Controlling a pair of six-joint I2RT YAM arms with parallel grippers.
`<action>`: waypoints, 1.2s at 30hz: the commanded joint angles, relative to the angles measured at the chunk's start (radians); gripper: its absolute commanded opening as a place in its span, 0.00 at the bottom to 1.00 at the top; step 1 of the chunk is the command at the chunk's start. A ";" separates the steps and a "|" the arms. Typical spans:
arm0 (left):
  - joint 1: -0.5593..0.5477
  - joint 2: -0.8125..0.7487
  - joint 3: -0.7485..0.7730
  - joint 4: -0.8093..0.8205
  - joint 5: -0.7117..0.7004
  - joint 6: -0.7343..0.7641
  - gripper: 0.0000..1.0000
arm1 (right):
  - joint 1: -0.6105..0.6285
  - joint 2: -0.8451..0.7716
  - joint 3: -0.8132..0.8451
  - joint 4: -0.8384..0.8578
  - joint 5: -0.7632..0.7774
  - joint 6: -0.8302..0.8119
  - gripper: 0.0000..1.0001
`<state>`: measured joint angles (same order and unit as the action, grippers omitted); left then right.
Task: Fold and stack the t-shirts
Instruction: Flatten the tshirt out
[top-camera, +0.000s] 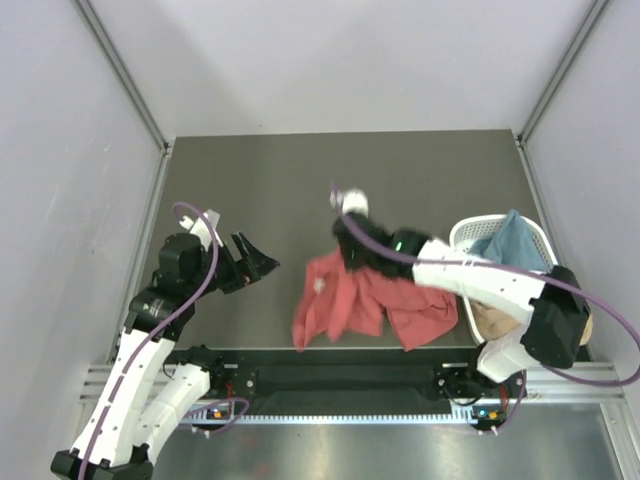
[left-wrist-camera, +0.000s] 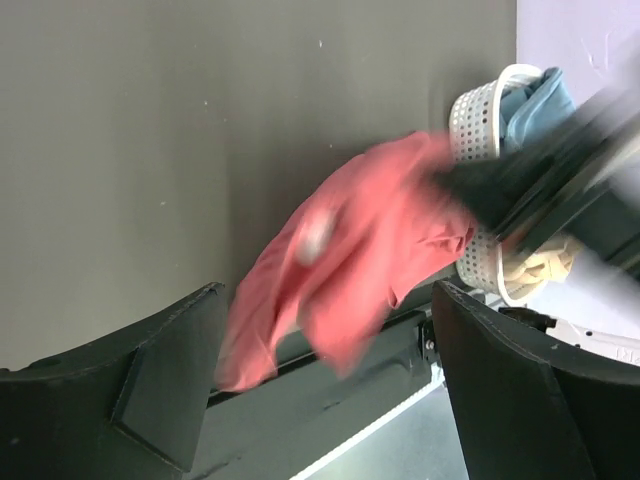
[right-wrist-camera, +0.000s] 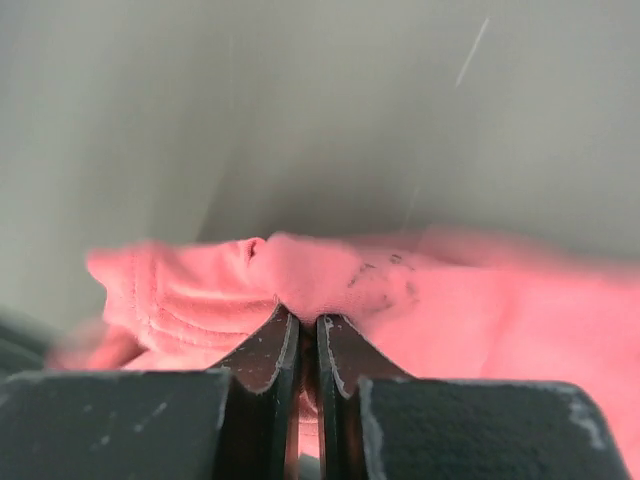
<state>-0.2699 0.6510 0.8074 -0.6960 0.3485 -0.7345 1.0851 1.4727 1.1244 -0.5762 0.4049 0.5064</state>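
A crumpled coral-red t-shirt (top-camera: 350, 300) hangs over the near middle of the table, lifted at its top edge. My right gripper (top-camera: 348, 243) is shut on that edge; in the right wrist view the jaws (right-wrist-camera: 300, 322) pinch a fold of the red cloth (right-wrist-camera: 450, 290). A blue t-shirt (top-camera: 510, 245) and a tan one (top-camera: 490, 318) lie in the white basket (top-camera: 465, 232). My left gripper (top-camera: 262, 262) stands open and empty at the left, apart from the red shirt (left-wrist-camera: 350, 260), which shows blurred between its fingers (left-wrist-camera: 170, 380).
The white slotted basket (left-wrist-camera: 475, 120) sits at the table's right near corner, with the blue cloth (left-wrist-camera: 540, 95) on top. The right arm (left-wrist-camera: 560, 170) reaches across in front of it. A black rail (top-camera: 330, 375) runs along the near edge.
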 joint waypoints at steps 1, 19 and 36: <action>-0.003 -0.022 0.018 0.041 -0.031 -0.005 0.88 | -0.189 -0.005 0.310 0.165 -0.125 -0.232 0.00; -0.003 -0.200 0.101 -0.073 -0.339 -0.005 0.88 | -0.339 0.141 0.933 0.519 -0.896 0.096 0.00; -0.003 0.065 0.141 -0.088 -0.046 0.129 0.89 | -1.065 0.396 0.365 0.747 -1.111 0.289 0.49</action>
<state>-0.2707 0.6971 0.8925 -0.7765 0.2245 -0.6628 0.0479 1.8946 1.4750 0.2188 -0.6720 0.9062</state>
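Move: The right hand already pinches the red t-shirt by its far corner; the bulk of the shirt lies about 8 cm back and 6 to the right of this hand, some 10 below. The bare far table, where it is taken, is roughly 25 cm ahead, 10 to the right and 10 below; the laundry basket stands about 32 right and 2 back. From the left hand the t-shirt is some 24 cm right, 5 back, 19 below. Up and forward first, fast: the right hand whips the pinched corner of the red t-shirt some 37 cm up, drifting left and easing a little back near the top, then flings it forward, right and down over the far table, rolling about 60 degrees left side up and opening the fingers to nearly half. The empty left hand, still open, swings some 5 cm left and up, then most of the way back. ##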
